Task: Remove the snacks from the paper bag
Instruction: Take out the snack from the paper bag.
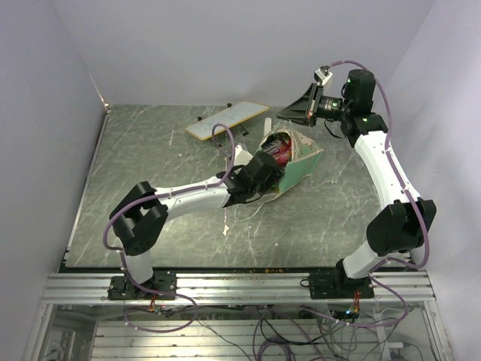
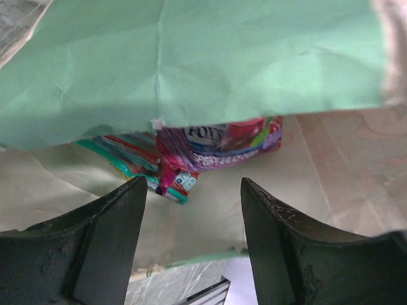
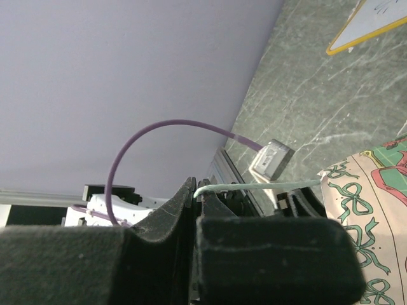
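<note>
The mint-green paper bag (image 1: pixel 302 167) lies on its side, its mouth toward my left arm. Red snacks (image 1: pixel 279 150) show in the mouth. My left gripper (image 1: pixel 259 171) is at the mouth. In the left wrist view this gripper (image 2: pixel 194 185) is open over the cream inside (image 2: pixel 267 190) of the bag, with nothing between its fingers. A purple-pink packet (image 2: pixel 219 143) and a green-red packet (image 2: pixel 124 155) lie just ahead of it, partly under the green bag wall (image 2: pixel 210 57). My right gripper (image 1: pixel 284 114) (image 3: pixel 198 188) is shut on the bag's cord handle (image 3: pixel 261 185), above the bag's far edge.
A flat white board (image 1: pixel 225 120) (image 3: pixel 369 22) with a yellow edge lies behind the bag. A small white oblong object (image 1: pixel 227 229) is just behind the bag, by the board's right end. The table's left rim (image 1: pixel 94 173) meets a pale wall.
</note>
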Available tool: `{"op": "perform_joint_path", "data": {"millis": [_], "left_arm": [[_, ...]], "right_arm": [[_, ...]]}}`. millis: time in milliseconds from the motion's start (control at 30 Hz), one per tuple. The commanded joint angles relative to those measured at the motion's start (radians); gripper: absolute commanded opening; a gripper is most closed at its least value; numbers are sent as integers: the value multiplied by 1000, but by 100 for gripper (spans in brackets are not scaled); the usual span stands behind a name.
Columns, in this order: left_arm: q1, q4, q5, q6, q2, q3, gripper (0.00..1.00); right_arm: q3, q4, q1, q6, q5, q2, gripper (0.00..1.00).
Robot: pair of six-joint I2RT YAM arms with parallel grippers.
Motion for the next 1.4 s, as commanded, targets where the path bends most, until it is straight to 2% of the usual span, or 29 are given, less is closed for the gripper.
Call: {"op": "perform_joint_path", "data": {"millis": [0,133,300,467,633,733,800,1033,1133,1200,1367], "left_arm": [[14,66,-25,-46,26,4,72],[34,96,-18,-40,29,-5,74],[57,154,47,-26,91,26,66],[67,202,69,-27,123,40,67],[92,224,90,31,110,53,44],[95,249,103,67,60,27,29],[94,280,116,70,20,-16,23],[95,290,227,180,-156,-95,17],[96,219,270,257,-251,-117,15],[100,151,313,303,-310,-125,8],[108,-25,380,456,-462,-100,7]], "right_arm": [[2,73,-4,27,-19,-46,0],[3,70,-9,23,-21,-44,0],[5,89,-11,37,-25,-36,0],[2,82,-17,30,-26,-37,0],[-7,71,-39,20,-34,-43,0],[-20,72,-55,19,-42,-52,0],[-27,80,-69,19,-49,-55,0],[-14,108,-102,39,-66,-53,0],[11,93,-109,30,-61,-45,0],[31,69,-118,10,-53,-42,0],[82,-22,-158,-50,-2,-64,0]]}}
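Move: The purple snack that the left hand goes for lies in the paper bag's mouth, about 6 cm ahead, 3 cm to its right and 4 cm below. A red snack sits some 9 cm ahead, straight on, 3 cm lower than the hand; the paper bag's middle is about 6 cm ahead and 6 cm right, 5 cm lower. From the right hand, holding the bag's handle, the purple snack is level, roughly 5 cm right and 26 cm below. Left hand reaches forward, pinches the purple snack, lifts it 13 cm and back; right hand draws handle right. ##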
